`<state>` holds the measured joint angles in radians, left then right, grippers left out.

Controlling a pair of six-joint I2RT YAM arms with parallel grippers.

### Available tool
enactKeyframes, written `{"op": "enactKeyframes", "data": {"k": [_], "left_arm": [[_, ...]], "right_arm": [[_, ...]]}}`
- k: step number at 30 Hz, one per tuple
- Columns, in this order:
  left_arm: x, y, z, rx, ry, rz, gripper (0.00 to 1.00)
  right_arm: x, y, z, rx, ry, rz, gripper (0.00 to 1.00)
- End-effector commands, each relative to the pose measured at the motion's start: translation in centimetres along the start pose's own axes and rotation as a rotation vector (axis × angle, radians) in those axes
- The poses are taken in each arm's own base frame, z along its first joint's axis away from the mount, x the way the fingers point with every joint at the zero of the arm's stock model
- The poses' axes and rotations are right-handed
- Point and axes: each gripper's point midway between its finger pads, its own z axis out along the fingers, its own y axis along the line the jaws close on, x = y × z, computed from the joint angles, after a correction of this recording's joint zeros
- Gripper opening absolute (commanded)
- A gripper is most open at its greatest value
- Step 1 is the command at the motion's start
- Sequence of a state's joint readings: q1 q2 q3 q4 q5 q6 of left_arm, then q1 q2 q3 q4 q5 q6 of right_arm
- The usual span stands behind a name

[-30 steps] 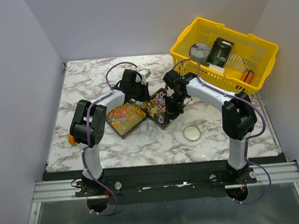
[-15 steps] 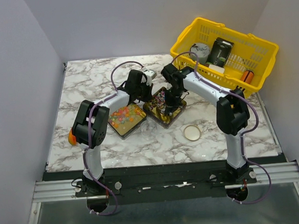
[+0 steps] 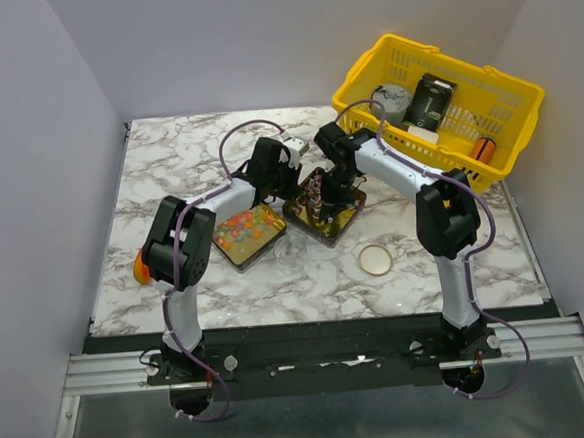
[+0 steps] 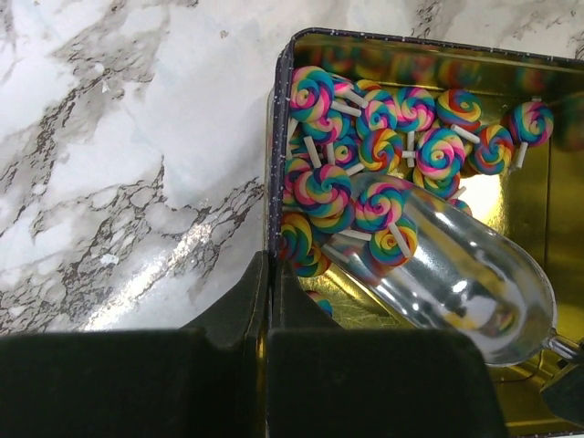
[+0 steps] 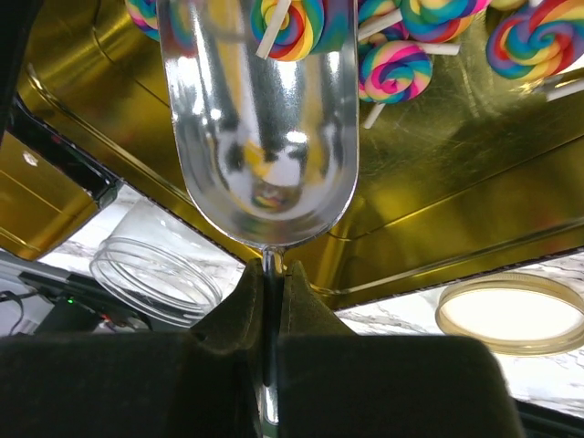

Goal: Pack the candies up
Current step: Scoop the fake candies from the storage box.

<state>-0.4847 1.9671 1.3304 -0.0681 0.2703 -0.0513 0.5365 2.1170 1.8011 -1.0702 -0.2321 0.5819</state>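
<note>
Rainbow-swirl lollipop candies lie heaped in a gold tin, the right-hand tin in the top view. My left gripper is shut on that tin's left wall. My right gripper is shut on the thin handle of a shiny metal scoop. The scoop's bowl lies inside the tin, and some lollipops sit at its mouth. A second tin to the left holds small round candies in many colours. Both grippers meet over the right tin.
An open clear jar stands just in front of the tins, and its round lid lies to the right. A yellow basket with several items stands at the back right. An orange lump sits by the left arm.
My left gripper stayed closed on the lollipop tin's wall. The right arm pushed the scoop farther into the tin, and the tin shifted slightly back and right.
</note>
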Motion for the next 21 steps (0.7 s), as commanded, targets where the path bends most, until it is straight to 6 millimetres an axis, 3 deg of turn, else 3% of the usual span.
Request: {"op": "enactKeyframes", "data": {"k": [1,13,21], "left_arm": [[3.3,-1.2,0.2,0.027,0.088,-0.006,0.00],[4.5,-2.8,0.1,0.076,0.093,0.016,0.00],[4.5,-3.1,0.2,0.087,0.097,0.019,0.00]], "right_arm": [[-1.3,-3.7,3.3,0.101,-0.004,0.142,0.01],[-5.6,-3.6,4.1,0.064,-0.130,0.248,0.01],[-6.8,-5.8,5.2,0.144,-0.194,0.166,0.01]]}}
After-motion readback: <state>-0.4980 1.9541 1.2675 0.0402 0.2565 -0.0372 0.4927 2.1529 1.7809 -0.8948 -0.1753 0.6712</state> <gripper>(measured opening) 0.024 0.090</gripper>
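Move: The lollipop heap lies some 9 cm ahead of the right gripper and 2 cm left, about 4 cm lower, in the far end of its gold tray. The glass jar is some 11 cm left and 7 cm back of this gripper, the jar lid 9 cm right and 10 cm back. From the left gripper, already shut on the tray's left rim, the heap lies about 6 cm right, 2 cm farther out and slightly lower. Drive the held scoop into the lollipops: bring the right gripper about 5 cm forward, slowly at first and then briskly, sinking nearly 2 cm towards the tray floor while the wrist turns some 10 degrees clockwise and the fingertips tip slightly forward. Keep the handle gripped. Hold the left gripper in place, still pinching the tray's left rim. ##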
